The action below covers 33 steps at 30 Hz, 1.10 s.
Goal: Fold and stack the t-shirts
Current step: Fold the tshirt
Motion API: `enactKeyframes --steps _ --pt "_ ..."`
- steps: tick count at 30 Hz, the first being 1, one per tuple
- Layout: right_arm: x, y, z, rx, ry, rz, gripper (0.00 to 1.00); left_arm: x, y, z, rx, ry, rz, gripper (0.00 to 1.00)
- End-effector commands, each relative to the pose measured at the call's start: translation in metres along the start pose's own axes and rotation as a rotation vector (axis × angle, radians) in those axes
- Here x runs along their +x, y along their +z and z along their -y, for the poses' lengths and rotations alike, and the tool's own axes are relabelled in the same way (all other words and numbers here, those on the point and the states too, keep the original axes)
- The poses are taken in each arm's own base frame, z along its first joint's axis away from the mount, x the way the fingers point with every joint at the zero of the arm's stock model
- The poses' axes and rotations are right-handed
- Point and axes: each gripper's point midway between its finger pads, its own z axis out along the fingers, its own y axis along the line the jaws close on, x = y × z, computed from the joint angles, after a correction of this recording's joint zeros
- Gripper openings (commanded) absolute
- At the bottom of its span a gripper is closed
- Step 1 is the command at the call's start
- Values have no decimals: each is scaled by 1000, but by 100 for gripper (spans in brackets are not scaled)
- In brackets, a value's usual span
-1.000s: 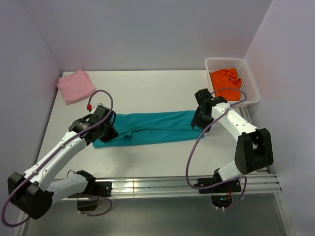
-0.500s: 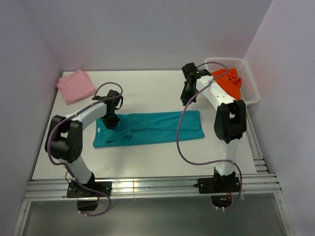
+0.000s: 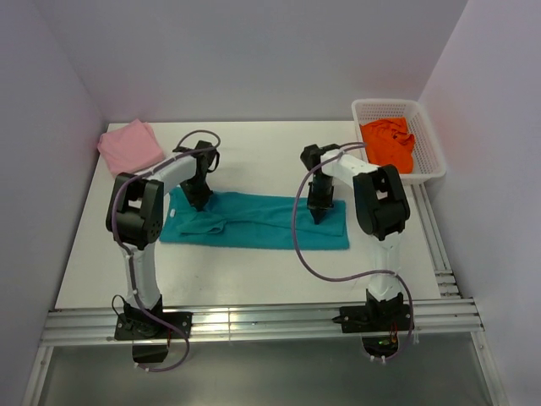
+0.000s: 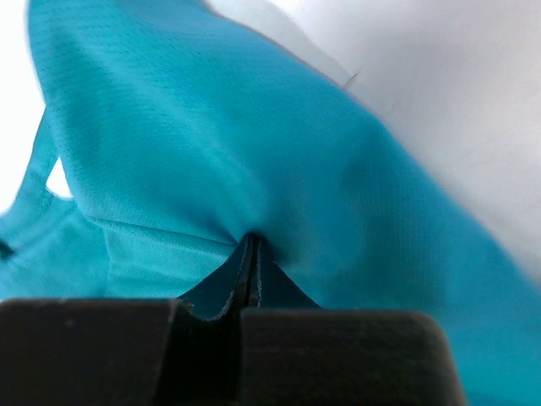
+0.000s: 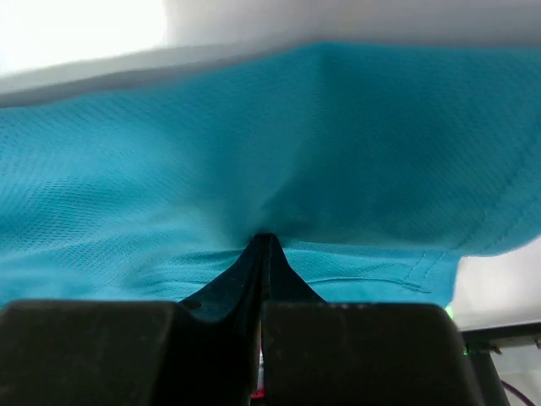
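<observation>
The teal t-shirt (image 3: pixel 254 222) lies as a long folded strip across the middle of the table. My left gripper (image 3: pixel 200 203) points down at the strip's far edge near its left end. In the left wrist view its jaws (image 4: pixel 251 239) are shut, and the teal fabric (image 4: pixel 211 144) puckers into their tips. My right gripper (image 3: pixel 320 216) stands on the strip's right part, also shut (image 5: pixel 265 241), with teal cloth (image 5: pixel 296 152) gathered at the tips. The pink t-shirt (image 3: pixel 129 146) lies folded at the far left. The orange t-shirt (image 3: pixel 387 142) sits crumpled in the basket.
The white mesh basket (image 3: pixel 427 135) stands at the table's far right corner. Cables loop from both arms over the table. An aluminium rail (image 3: pixel 254 321) runs along the near edge, with both arm bases on it.
The right arm swung from the strip's right end, up past its far edge, then down onto it; the left came down on its left part. Both grippers went from open to shut. The strip's right end now reaches nearer.
</observation>
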Motion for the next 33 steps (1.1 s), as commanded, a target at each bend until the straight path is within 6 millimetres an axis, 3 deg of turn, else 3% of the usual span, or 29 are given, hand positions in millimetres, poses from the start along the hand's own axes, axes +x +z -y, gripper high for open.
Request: enactKeyframes --steps 1,4,6,7,8,10,12,14,15,16,17,18,21,22,23,24,25,26,28,30,32,33 --pt "38 6 -10 -18 -78 -55 0 -15 29 29 23 16 -11 0" --pt "56 12 -17 -21 -110 -74 0 -33 29 41 9 45 0 0" --pt "75 18 -25 -25 -153 -98 0 -57 26 60 23 51 37 0" --pt "83 20 -31 -38 -164 -117 0 -59 37 66 13 73 28 0" --pt "95 22 -44 -46 -212 -122 0 -81 21 85 69 65 63 0" --pt "107 19 -65 -71 -272 -121 0 -103 17 117 149 82 93 0" --pt "137 21 -98 -117 -396 -157 0 -110 12 148 279 112 83 0" --pt "156 14 -142 -216 -497 -174 0 -111 7 166 401 117 72 0" --pt "178 11 -161 -246 -592 -173 0 -116 -3 184 509 144 89 0" --pt "184 -1 -185 -305 -653 -143 0 -118 -13 193 567 162 98 0" --pt "193 1 -195 -307 -701 -146 0 -116 -23 206 645 188 89 0" --pt "205 -12 -215 -338 -790 -104 0 -116 -50 226 804 217 82 1" --pt "214 -31 -233 -397 -886 -36 0 -113 -99 243 1023 252 44 9" --pt "214 -50 -238 -431 -902 8 0 -123 -126 246 1075 251 88 13" --pt "210 -60 -238 -439 -907 43 0 -128 -142 245 1100 247 107 33" --pt "201 -69 -237 -421 -908 100 0 -132 -157 243 1116 238 131 44" --pt "195 -89 -239 -436 -906 157 0 -145 -183 235 1113 222 202 63" --pt "191 -96 -230 -396 -899 175 0 -152 -195 230 1103 212 243 91" --pt "176 -122 -226 -387 -871 251 0 -166 -224 212 1084 182 327 99" --pt "166 -133 -217 -366 -831 280 0 -175 -238 191 1062 149 352 100" --pt "152 -142 -204 -338 -781 302 0 -178 -227 166 958 107 335 99" --pt "147 -146 -197 -331 -754 314 0 -178 -231 152 918 104 346 98"
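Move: Both hands already have shut fingertips down on the teal t-shirt, folded into a wide strip: its middle lies about 18 cm right and 5 cm back of the left hand, and roughly 21 cm left of the right hand, level with it. The folded pink shirt is some 21 cm ahead and 24 cm left of the left hand. The white basket stands about 28 cm ahead and 28 cm right of the right hand. Shut fingertips swing the t-shirt clockwise, left hand forward about 20 cm, right leftward-back 30; both lift, left opening. ##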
